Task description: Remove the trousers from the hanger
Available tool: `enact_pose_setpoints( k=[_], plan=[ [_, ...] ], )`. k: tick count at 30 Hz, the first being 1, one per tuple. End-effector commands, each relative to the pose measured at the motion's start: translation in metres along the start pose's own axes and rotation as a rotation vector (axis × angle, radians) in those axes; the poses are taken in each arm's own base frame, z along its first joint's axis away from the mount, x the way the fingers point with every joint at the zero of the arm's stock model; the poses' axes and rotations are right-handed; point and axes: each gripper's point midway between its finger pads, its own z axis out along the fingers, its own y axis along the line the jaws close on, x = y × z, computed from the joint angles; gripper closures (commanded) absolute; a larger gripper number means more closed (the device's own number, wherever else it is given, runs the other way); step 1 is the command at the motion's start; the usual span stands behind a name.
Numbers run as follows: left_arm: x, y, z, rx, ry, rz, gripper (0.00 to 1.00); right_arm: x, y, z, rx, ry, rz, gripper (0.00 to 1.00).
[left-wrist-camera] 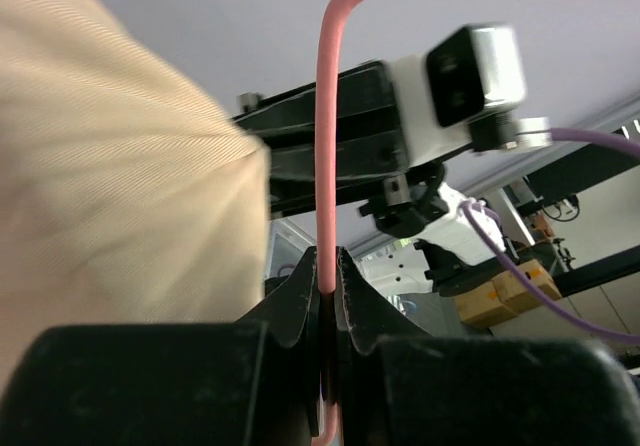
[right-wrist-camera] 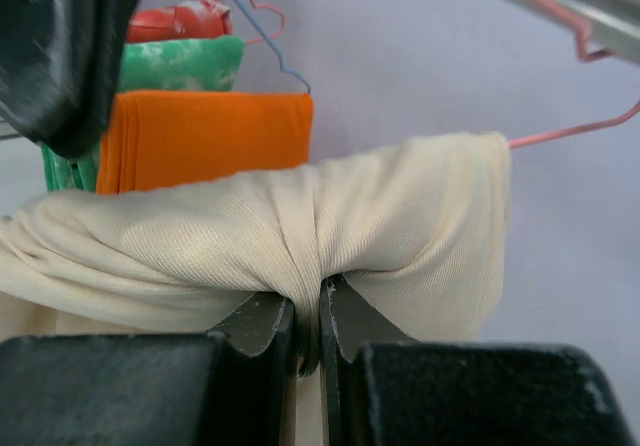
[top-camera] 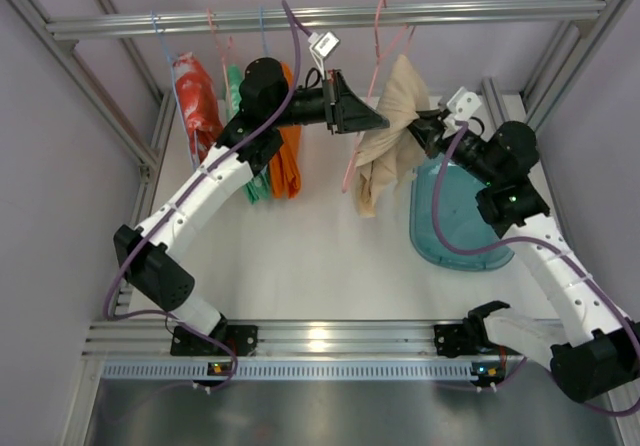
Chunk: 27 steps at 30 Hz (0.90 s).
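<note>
The pale beige trousers are draped over a pink wire hanger that hangs from the top rail. My left gripper is shut on the pink hanger wire, which runs up between its jaws, with the beige cloth just to its left. My right gripper is shut on a bunched fold of the beige trousers, reaching in from the right side. The orange trousers hang folded over another hanger further left.
A red garment and a green one hang left of the orange pair. A teal tub lies on the table under the right arm. The aluminium rail and frame posts enclose the space.
</note>
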Motion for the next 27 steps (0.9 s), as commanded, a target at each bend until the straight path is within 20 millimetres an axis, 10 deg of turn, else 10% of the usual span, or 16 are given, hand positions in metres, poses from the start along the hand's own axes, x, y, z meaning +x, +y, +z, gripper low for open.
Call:
enact_pose_setpoints(
  k=[1, 13, 27],
  plan=[
    [-0.013, -0.017, -0.011, -0.009, -0.066, 0.170, 1.00, -0.069, -0.009, -0.018, 0.019, -0.129, -0.062, 1.00],
    [-0.005, 0.045, -0.029, -0.306, -0.108, 0.192, 1.00, -0.117, -0.024, -0.035, 0.071, -0.168, -0.097, 1.00],
    [-0.014, 0.051, -0.042, -0.366, -0.131, 0.222, 1.00, -0.085, -0.014, -0.046, 0.017, -0.035, -0.105, 0.95]
  ],
)
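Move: The left hand grips the pink hanger; the trousers' middle lies about 4 cm to its right, 2 cm back and 5 cm below. From the right hand, which already pinches the trousers, their middle is some 3 cm left, 2 cm back and 5 cm down. The teal basin's middle lies roughly 17 cm right of the right hand, 2 cm back, far below; the orange cloth hangs about 18 cm left of the left hand, 2 cm ahead, 8 cm lower. Left sinks about 6 cm, forward and left, turning gripped hanger counter-clockwise; right draws pinched trousers up, right, back. ##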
